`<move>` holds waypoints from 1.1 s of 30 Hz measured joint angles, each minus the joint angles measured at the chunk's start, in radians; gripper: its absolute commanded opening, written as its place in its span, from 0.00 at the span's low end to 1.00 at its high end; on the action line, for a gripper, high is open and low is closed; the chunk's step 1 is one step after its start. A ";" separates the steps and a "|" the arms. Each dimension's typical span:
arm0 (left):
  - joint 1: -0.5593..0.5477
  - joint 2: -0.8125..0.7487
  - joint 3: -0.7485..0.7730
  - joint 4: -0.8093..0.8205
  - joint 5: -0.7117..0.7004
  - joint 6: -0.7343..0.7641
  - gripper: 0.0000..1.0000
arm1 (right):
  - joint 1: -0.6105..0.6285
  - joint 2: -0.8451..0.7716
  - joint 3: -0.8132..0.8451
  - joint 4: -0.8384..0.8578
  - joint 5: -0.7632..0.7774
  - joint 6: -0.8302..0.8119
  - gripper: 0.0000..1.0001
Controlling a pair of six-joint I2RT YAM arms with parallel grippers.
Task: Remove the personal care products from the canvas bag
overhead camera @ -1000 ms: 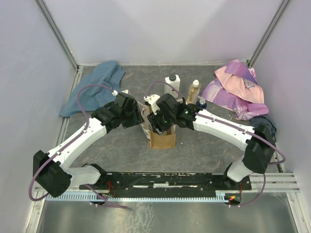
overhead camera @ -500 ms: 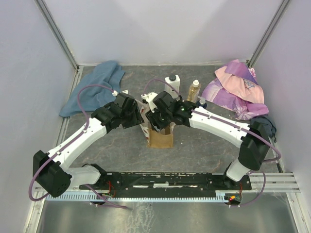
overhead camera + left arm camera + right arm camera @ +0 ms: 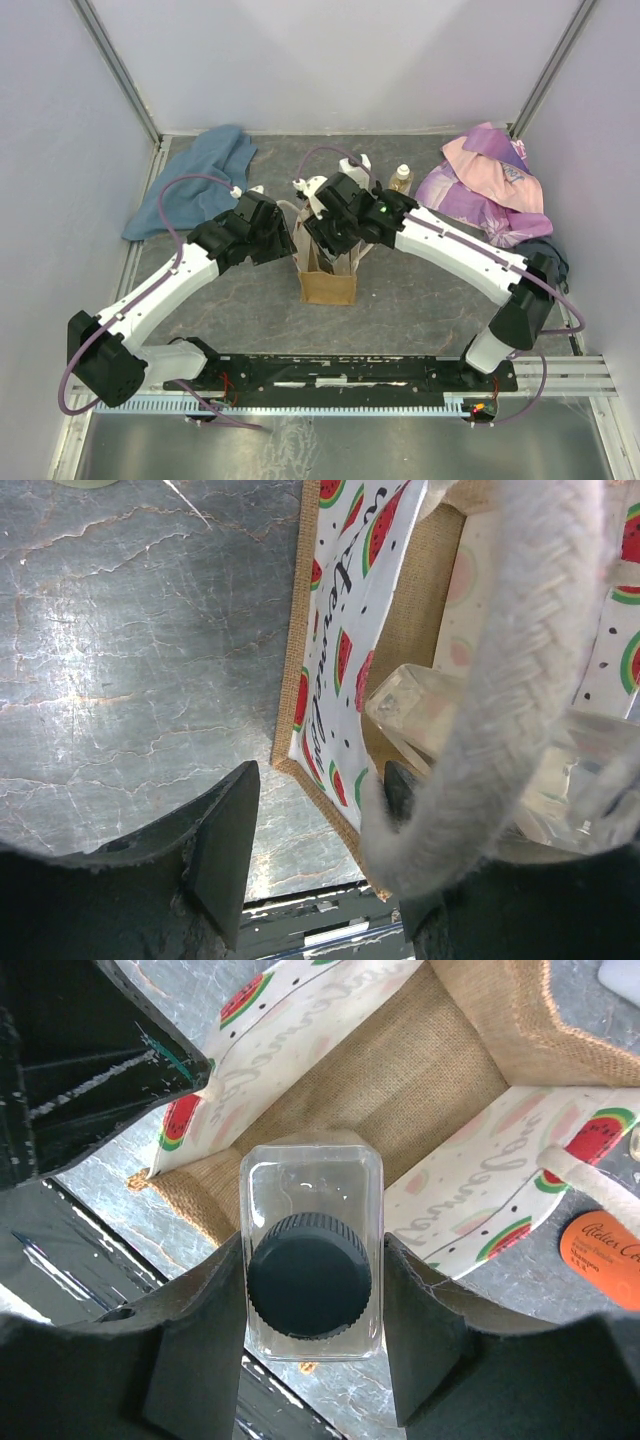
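The canvas bag (image 3: 327,283) stands upright mid-table, its watermelon-print lining and burlap floor (image 3: 425,1070) showing from above. My right gripper (image 3: 312,1300) (image 3: 332,243) is shut on a clear rectangular bottle (image 3: 311,1260) with a dark ribbed cap, held over the bag's mouth. My left gripper (image 3: 320,830) (image 3: 283,236) is at the bag's left rim with its jaws apart. A cream rope handle (image 3: 520,680) drapes over its right finger (image 3: 398,785). The bag's printed wall (image 3: 335,670) lies between the fingers. The clear bottle (image 3: 420,705) also shows there.
A white bottle (image 3: 356,164) and a pale cream-capped bottle (image 3: 401,178) stand behind the right arm. An orange-labelled item (image 3: 603,1245) lies beside the bag. A blue cloth (image 3: 200,175) lies far left, a pink-purple cloth (image 3: 485,185) far right. Metal rails run along the near edge.
My right gripper has lifted up and back out of the bag with the clear bottle, closing slightly. The bag's handles now show. The left arm has held still.
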 measured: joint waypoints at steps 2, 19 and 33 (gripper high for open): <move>0.000 0.000 0.000 0.000 0.000 0.000 0.60 | 0.000 -0.003 0.021 -0.013 0.006 0.003 0.31; 0.000 -0.021 -0.018 0.000 -0.010 -0.001 0.61 | -0.004 -0.077 0.341 -0.162 0.189 -0.027 0.34; 0.000 -0.045 -0.030 -0.033 -0.051 0.000 0.63 | -0.171 -0.161 0.401 -0.137 0.267 -0.054 0.36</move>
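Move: The clear bottle is in the right hand, over the near end of the bag. Its likely spot is by the orange bottle, about 12 cm ahead, 18 cm right and 11 cm below that hand. The amber bottle stands roughly 19 cm ahead and 16 cm right, the white bottle 25 ahead and 7 right, the bag's middle 5 straight ahead, all some 10 cm lower. From the left hand the orange bottle is about 12 cm ahead, 27 cm right and 8 cm down. Still pinching the dark-capped clear bottle, the right hand draws it nearly straight up from the bag, some 19 cm, then also swings about 9 cm right and a little forward towards the orange bottle. The wrist tips up about 25 degrees and turns clockwise. Beside the bag's left wall and handle, the left hand, fingers still open, eases about 1.5 cm left. ##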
